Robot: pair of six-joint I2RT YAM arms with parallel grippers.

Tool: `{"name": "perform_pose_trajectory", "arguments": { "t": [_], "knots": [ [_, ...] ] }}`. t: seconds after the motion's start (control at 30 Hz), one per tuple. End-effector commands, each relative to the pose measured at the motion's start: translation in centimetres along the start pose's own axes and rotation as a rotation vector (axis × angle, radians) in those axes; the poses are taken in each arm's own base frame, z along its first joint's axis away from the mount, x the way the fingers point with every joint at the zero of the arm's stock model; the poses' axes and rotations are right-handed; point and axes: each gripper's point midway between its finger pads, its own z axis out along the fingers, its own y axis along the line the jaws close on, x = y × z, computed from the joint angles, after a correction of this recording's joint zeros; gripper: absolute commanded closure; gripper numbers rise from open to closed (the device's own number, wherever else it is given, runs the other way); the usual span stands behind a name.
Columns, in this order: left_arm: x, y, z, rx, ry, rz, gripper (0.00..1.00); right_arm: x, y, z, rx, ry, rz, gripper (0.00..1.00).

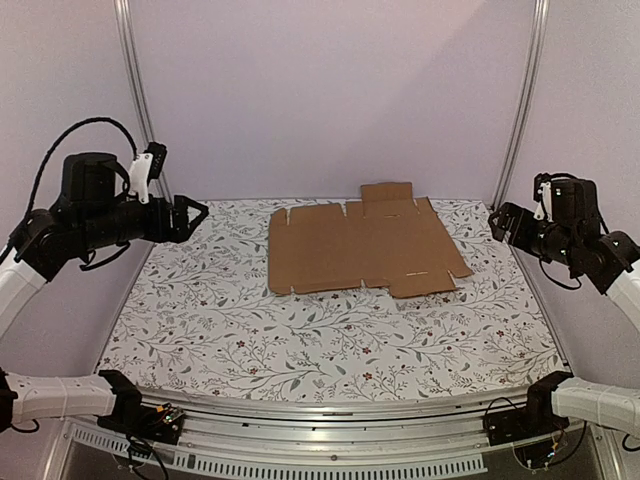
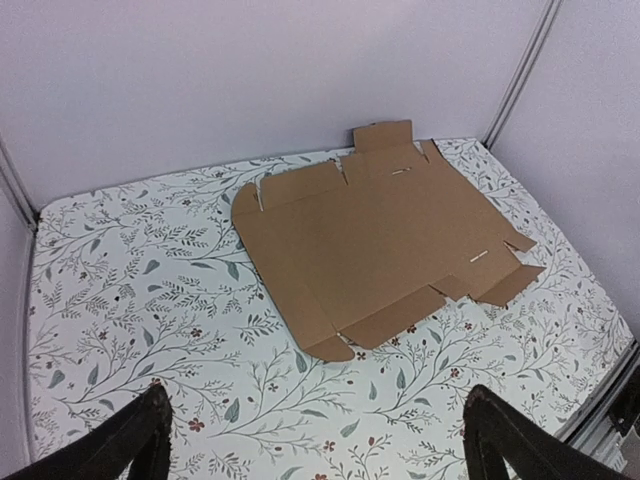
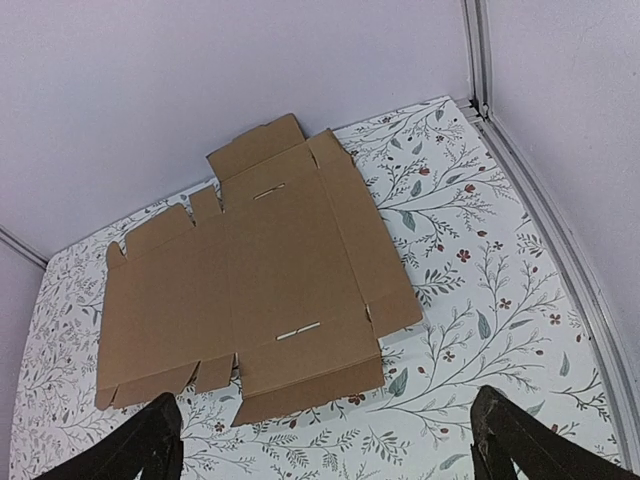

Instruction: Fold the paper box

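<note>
The paper box (image 1: 362, 247) is a plain brown cardboard sheet with flaps, tabs and slots, lying flat and unfolded on the far half of the table. It also shows whole in the left wrist view (image 2: 375, 240) and in the right wrist view (image 3: 245, 285). My left gripper (image 1: 196, 214) hovers open at the left edge of the table, well clear of the sheet, its fingertips (image 2: 135, 440) spread wide. My right gripper (image 1: 497, 222) hangs open at the right edge, with nothing between its fingertips (image 3: 510, 440).
A floral-patterned cloth (image 1: 300, 335) covers the table. Lilac walls and metal frame posts (image 1: 522, 100) close in the back and sides. An aluminium rail (image 1: 330, 415) runs along the near edge between the arm bases.
</note>
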Motion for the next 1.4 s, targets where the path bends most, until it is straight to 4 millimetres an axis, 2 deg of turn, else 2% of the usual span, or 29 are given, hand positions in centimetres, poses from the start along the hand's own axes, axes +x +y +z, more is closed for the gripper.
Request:
{"name": "perform_pose_trajectory", "arguments": {
  "t": [0.0,0.17,0.4,0.6,0.8,1.13,1.23,1.37],
  "knots": [
    [1.2,0.6,-1.0,-0.026,-0.006,0.01,0.0,0.1,0.2,-0.5,0.003,0.032,0.041,0.01],
    [2.0,0.3,-1.1,0.002,-0.002,0.007,0.01,1.5,0.1,0.6,0.011,0.088,0.031,0.01],
    [2.0,0.5,-1.6,-0.007,-0.017,0.009,0.0,4.0,-0.9,3.7,0.078,0.158,0.061,0.01],
    [2.1,0.6,-1.6,-0.006,-0.02,0.011,0.0,6.7,-1.4,7.4,0.102,0.224,0.159,0.04],
    [2.2,0.8,-1.5,-0.022,-0.018,0.015,0.0,9.3,-3.5,11.7,0.119,0.295,0.329,0.1],
    [2.5,1.0,-1.0,-0.032,-0.001,0.021,0.0,11.2,-7.4,16.1,0.206,0.275,0.544,0.2],
    [2.6,1.1,-0.9,-0.038,0.004,0.022,0.0,11.1,-7.9,17.1,0.21,0.253,0.585,0.23],
    [2.7,1.2,-0.7,-0.046,0.013,0.029,0.0,11.9,-8.1,18.8,0.198,0.283,0.627,0.26]
  ]
}}
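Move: The near right corner of the paper box, where its right side flap ends, lies about 13 cm ahead of my right hand, straight in line with it and some 28 cm below. From that hand, the short front flap is roughly 7 cm ahead and 15 cm left, and the box's middle about 26 cm ahead and 31 cm left, both just as low. From my left hand the corner is some 15 cm ahead, 74 cm right and 34 cm below. I bring my empty right hand down about 20 cm, soon easing forward as well, some 8 cm in all, towards the box's near right corner, and stay clear above the table. On the way I tip the fingers steeper, raise the hand's left side and turn it clockwise, each roughly 20 degrees, while the wide-open fingers close to about three quarters. My left hand only draws back a little, out to the left. ##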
